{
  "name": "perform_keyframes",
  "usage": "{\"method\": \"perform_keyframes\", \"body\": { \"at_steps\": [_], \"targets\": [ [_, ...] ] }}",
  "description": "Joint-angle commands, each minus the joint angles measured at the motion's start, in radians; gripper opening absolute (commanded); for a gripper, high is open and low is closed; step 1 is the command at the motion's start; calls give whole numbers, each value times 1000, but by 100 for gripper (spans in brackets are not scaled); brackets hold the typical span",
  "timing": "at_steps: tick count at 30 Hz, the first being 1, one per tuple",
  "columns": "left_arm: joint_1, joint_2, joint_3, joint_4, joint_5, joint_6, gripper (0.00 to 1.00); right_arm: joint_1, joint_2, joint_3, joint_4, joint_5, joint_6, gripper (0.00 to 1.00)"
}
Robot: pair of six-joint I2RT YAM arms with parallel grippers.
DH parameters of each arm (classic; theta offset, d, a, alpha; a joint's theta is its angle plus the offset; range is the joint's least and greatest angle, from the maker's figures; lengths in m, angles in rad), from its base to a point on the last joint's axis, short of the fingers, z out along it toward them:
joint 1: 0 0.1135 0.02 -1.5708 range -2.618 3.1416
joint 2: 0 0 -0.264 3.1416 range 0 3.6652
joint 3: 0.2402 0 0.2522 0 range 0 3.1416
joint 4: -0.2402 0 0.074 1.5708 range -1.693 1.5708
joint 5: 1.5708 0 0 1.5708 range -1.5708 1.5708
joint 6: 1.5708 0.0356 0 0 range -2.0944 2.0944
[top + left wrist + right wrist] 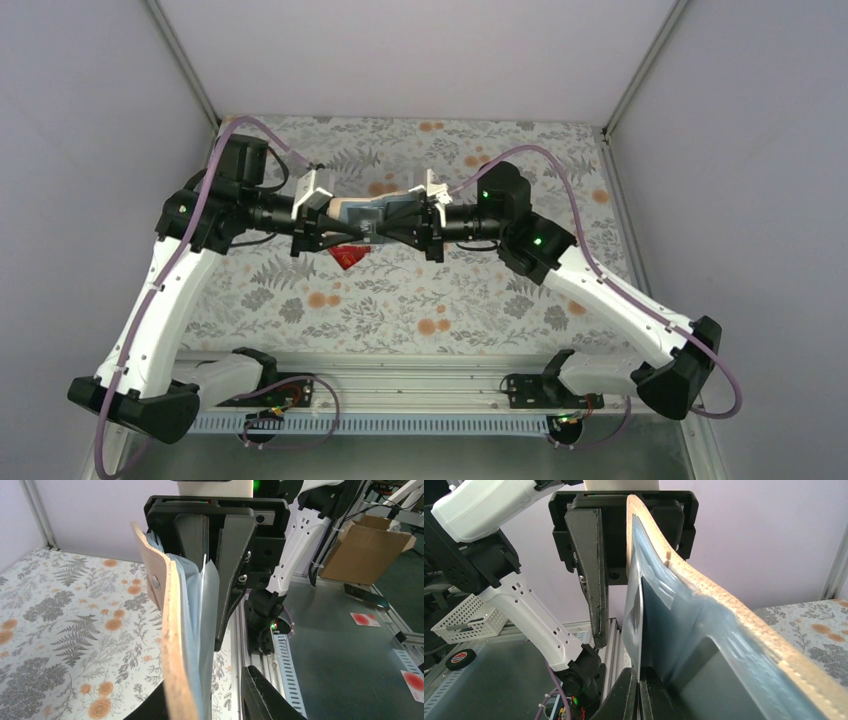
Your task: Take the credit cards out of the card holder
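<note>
The card holder (372, 214), tan outside and pale blue-grey inside, hangs spread above the table between my two grippers. In the left wrist view its tan edge (172, 645) stands beside one finger of my left gripper (210, 706). The other finger (267, 695) stands apart from the holder, so the jaws are open. My right gripper (640, 695) is shut on a thin pale inner panel (634, 615) of the holder (724, 630). One red credit card (347, 257) lies on the floral cloth just below the holder. From above, the left gripper (322, 226) and right gripper (428, 224) face each other.
The floral cloth (400, 300) covers the table, with grey walls close on three sides. Off the table are a cardboard box (370, 550), a white basket (459, 625) and a tape roll (461, 657). Two pale cards with red spots (363, 619) lie on the grey floor.
</note>
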Motion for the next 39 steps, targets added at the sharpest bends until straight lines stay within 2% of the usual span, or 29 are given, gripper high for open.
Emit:
{"method": "perform_keyframes", "body": {
  "at_steps": [1,7,8,12,13,15,19,26,29,31,35,37,39],
  "targets": [
    [1,-21,14,-37,36,59,26,-15,-46,7,-34,38,-30,4],
    [2,-23,17,-63,44,89,26,-23,-56,12,-58,24,-50,4],
    [2,-21,17,-64,45,89,24,-23,-56,13,-59,23,-52,4],
    [4,-17,19,-65,53,90,3,-27,-52,18,-70,-5,-67,4],
    [4,-17,21,-65,53,90,3,-28,-50,23,-80,-10,-73,4],
    [4,-18,20,-69,56,93,2,-30,-51,29,-98,-12,-83,4],
    [11,-20,28,-77,74,106,2,-35,-62,11,-109,-27,-96,19],
    [15,-25,34,-107,101,144,2,-66,-80,-34,-79,16,-75,16],
    [17,-20,32,-98,99,133,2,-66,-66,-27,-61,-14,-68,16],
    [16,-19,33,-93,98,128,2,-65,-66,-28,-49,-52,-71,20],
    [19,-17,30,-84,95,117,2,-65,-83,-47,-70,-135,-128,36],
    [21,-18,29,-82,95,116,2,-65,-99,-56,-85,-129,-145,38],
    [21,-20,26,-82,95,118,2,-65,-99,-52,-78,-110,-130,35]
  ]
}}
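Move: The open card holder hangs between the two facing hands. Its middle is about 4 cm to the left hand's right and 2 cm ahead, roughly level, with its near edge between that hand's parted fingers. From the right hand, still shut on a clear sleeve, the holder's middle is about 2 cm to the left and 1 cm ahead, level. The red cards lie on the table about 6 cm left of the left hand, 5 cm back and some 33 cm below. Rightward, away from the left hand, the right hand draws off about 2.5 cm and ends about 1 cm back, still shut on the sleeve at first, then opening its fingers in steps to let it go. The left hand eases back about 1.5 cm and closes its parted fingers on the card holder's near part, then keeps that pinch. ##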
